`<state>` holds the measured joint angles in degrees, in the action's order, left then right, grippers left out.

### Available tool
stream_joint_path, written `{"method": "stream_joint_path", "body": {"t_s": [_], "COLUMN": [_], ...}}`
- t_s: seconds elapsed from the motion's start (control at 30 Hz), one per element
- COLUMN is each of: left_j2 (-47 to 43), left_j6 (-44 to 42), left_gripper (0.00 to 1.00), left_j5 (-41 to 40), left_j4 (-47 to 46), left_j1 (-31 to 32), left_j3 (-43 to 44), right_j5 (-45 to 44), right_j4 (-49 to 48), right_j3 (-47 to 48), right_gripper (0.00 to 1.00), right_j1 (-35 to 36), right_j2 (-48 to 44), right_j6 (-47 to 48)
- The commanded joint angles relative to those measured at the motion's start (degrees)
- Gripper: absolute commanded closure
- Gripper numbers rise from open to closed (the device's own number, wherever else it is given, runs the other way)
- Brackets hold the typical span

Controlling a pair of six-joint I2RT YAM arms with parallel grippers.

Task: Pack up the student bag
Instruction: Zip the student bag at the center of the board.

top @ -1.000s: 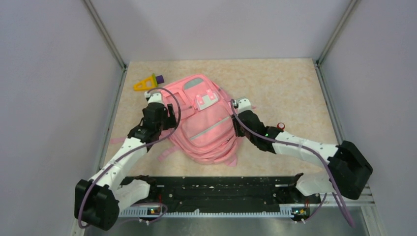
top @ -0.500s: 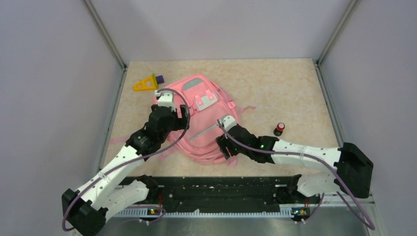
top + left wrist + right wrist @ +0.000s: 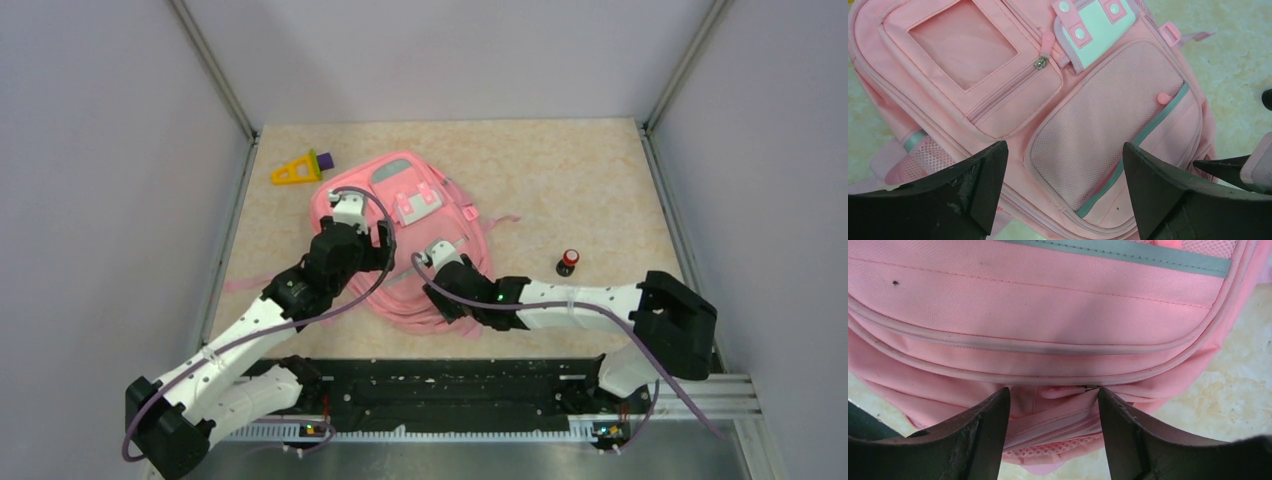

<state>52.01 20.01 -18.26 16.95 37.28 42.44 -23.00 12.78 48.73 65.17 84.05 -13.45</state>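
Note:
The student bag [image 3: 415, 215] lies flat on the table with its front up, pink with a grey-green stripe and a white snap patch [image 3: 1095, 25]. My left gripper [image 3: 383, 240] hovers open over the bag's mesh front pocket [image 3: 1098, 125], its jaws wide apart [image 3: 1063, 148] with nothing between them. My right gripper [image 3: 437, 292] is at the bag's near edge, open [image 3: 1053, 391]. A pink zipper pull [image 3: 1063, 391] on the main zipper sits between its fingertips, apart from the left one and close to the right one.
A yellow triangle ruler with a purple block [image 3: 298, 168] lies at the far left by the bag's top. A small dark bottle with a red cap [image 3: 568, 262] stands to the right of the bag. A pink strap [image 3: 240, 285] trails left under my left arm.
Both arms moved in from the bag's sides. The left gripper now hangs over the bag's front; the right swung left to the bag's near edge and opened. The bottle is uncovered.

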Motion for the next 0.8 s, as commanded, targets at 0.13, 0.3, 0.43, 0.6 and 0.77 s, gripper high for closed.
{"method": "stream_joint_path", "body": {"t_s": [0.13, 0.3, 0.43, 0.6, 0.77], "left_j2": [-0.92, -1.36, -1.65, -0.58, 4.46], "left_j6": [-1.86, -1.99, -4.72, -10.87, -15.2], "left_gripper": [0.11, 0.11, 0.11, 0.12, 0.13], "left_j5": [1.31, 1.19, 3.36, 4.69, 3.12], "left_j4": [-4.53, -5.03, -6.11, -7.54, -11.58], "left_j1": [1.16, 1.78, 3.07, 8.49, 14.42], "left_j3": [-1.51, -2.38, -2.86, -3.05, -3.48], "right_j5": [-10.9, -16.22, -21.85, -24.51, -17.77], "right_j4": [-1.25, -3.93, -2.6, -2.46, -5.78], "right_j3": [3.54, 3.05, 3.01, 1.21, -2.31], "right_gripper": [0.41, 0.53, 0.74, 0.96, 1.0], "right_j1": [0.75, 0.86, 0.84, 0.4, -3.0], "right_j2": [4.77, 5.43, 5.65, 1.59, -3.5], "right_j6": [0.21, 0.74, -1.73, -4.2, -5.91]}}
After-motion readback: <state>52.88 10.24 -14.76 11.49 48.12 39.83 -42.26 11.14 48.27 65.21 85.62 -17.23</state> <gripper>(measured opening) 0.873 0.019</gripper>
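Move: The student bag's loose zipper pull lies almost between the right hand's open tips, about 3 cm ahead, 2 cm right and 1 cm lower. The teal strip's middle is some 5 cm ahead and 3 cm left of the hand; the pink side buckle is about 12 cm ahead and 3 cm right. The red-capped bottle stands roughly 20 cm right and 2 cm ahead. From the left hand, the pull lies about 12 cm right, 2 cm back and 11 cm down. Slide the right gripper about 4 cm forward onto the zipper pull, veering some 3 cm right as its wrist turns 15 degrees clockwise and its fingers tip up; shut the fingertips to pinch the pull, rising slightly at the end. Meanwhile bring the open left gripper right and somewhat back above the bag, towards the right hand, turning clockwise. ##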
